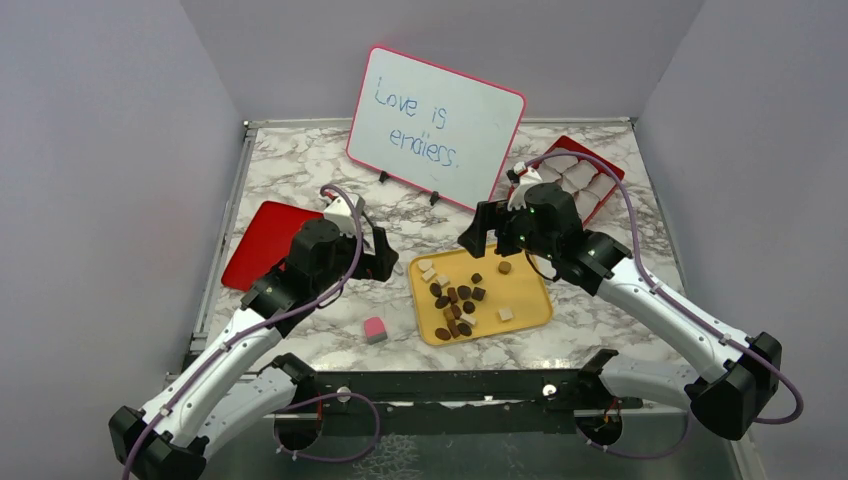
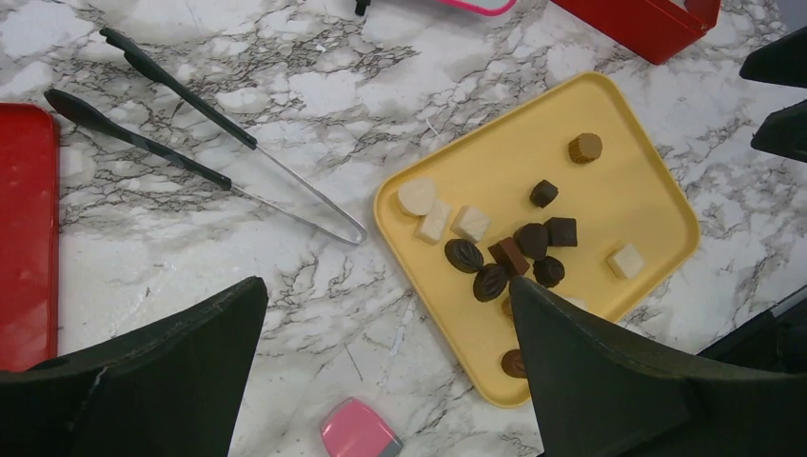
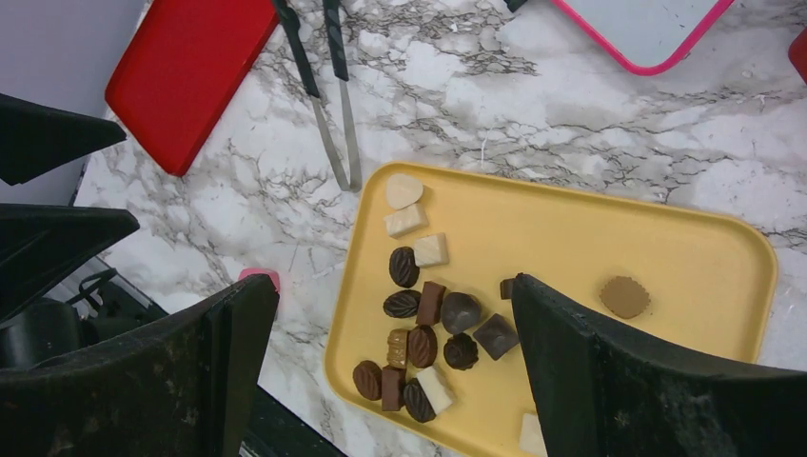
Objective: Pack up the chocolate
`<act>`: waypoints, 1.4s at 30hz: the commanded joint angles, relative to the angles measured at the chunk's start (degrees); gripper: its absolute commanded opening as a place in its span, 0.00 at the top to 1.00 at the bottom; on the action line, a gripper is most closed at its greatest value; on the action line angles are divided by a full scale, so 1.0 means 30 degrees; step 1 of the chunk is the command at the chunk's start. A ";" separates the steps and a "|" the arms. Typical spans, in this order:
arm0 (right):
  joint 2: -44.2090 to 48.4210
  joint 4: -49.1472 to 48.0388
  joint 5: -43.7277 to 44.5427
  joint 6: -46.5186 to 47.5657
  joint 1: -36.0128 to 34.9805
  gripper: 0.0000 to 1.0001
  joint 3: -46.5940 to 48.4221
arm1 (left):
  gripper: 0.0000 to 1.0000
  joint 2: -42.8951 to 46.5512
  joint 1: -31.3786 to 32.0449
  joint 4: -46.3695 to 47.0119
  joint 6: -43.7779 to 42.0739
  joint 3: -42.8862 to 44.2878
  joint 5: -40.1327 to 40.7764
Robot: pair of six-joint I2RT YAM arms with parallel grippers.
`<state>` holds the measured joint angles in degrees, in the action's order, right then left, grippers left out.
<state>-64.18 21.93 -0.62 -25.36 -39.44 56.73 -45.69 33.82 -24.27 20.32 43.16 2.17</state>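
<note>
The chocolate (image 1: 455, 298) lies as several small dark, tan and cream pieces on a yellow tray (image 1: 522, 285) at the table's middle. My left gripper (image 1: 383, 260) hovers open just left of the tray, nothing between its fingers. In the left wrist view the left gripper (image 2: 385, 286) spans the tray's (image 2: 495, 152) near corner, with the chocolate (image 2: 533, 240) ahead of it. My right gripper (image 1: 478, 232) hangs open over the tray's far edge. The right wrist view shows the right gripper (image 3: 392, 281) wide above the chocolate (image 3: 462, 312) on the tray (image 3: 571, 238).
A red box (image 1: 612, 172) with a white compartment insert stands at the back right. A red lid (image 1: 262, 240) lies left, black-tipped tongs (image 2: 190, 143) beside it. A pink-and-white cube (image 1: 374, 329) sits near the front edge. A whiteboard (image 1: 435, 125) stands at the back.
</note>
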 commanded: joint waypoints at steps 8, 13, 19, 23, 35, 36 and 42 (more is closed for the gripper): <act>-0.0320 -0.1284 -0.1727 -0.0251 -0.0154 0.00 -0.0043 | 0.01 0.1508 -0.0083 0.0860 -0.0260 -0.0349 -0.0050; -0.1537 -0.3078 -0.4544 -0.1200 -0.0154 0.00 -0.0269 | 0.01 0.2998 -0.0083 0.0946 -0.0327 -0.0622 0.1422; -0.4022 -0.3688 -0.5571 -0.1483 -0.0334 0.05 0.0694 | 0.01 0.5266 -0.0087 0.0942 -0.0385 -0.0961 0.3563; -0.6250 -0.3469 -0.4143 -0.0973 -0.0608 0.11 0.1974 | 0.01 0.7044 -0.0084 0.0885 -0.0440 -0.1196 0.5560; -1.3778 -0.4627 0.0868 0.3577 -0.3868 0.26 0.6857 | 0.01 1.1068 -0.0186 0.0841 -0.0155 -0.1599 0.9654; -1.4225 -0.4906 0.1206 0.3755 -0.4104 0.27 0.7108 | 0.01 1.1246 -0.0195 0.0805 -0.0104 -0.1592 0.9823; -1.6647 -0.6927 0.3366 0.5390 -0.5394 0.31 0.8630 | 0.01 1.1780 -0.0258 0.0381 0.0099 -0.1531 1.0986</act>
<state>-110.80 8.34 3.97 -13.89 -53.12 79.29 -11.49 33.43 -22.59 19.88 38.63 30.41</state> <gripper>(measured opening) 0.705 0.990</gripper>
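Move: The tongs on the table lie with their middle about 12 cm ahead of the right hand, 20 cm to its left and 21 cm below it. At that same table height the yellow chocolate tray is almost straight under this hand, some 2 cm back and 2 cm right, while the pink block lies about 10 cm back and 19 cm left. From the left hand, the tongs are roughly 16 cm ahead, 4 cm left and 20 cm down. The right hand starts level to the left, then sinks as it crosses from over the chocolate tray towards the tongs, some 17 cm left, 13 cm down and finally 5 cm forward, its wrist rolling left side down and turning counter-clockwise about 15 degrees each while the wide-open fingers narrow by over a quarter, still well apart above the bent end and touching nothing. The left hand clears out of its way, swinging about 13 cm left and 11 cm up and easing slightly back, away from the tongs, fingers wide open, tipping up and turning counter-clockwise by nearly 30 degrees each. ##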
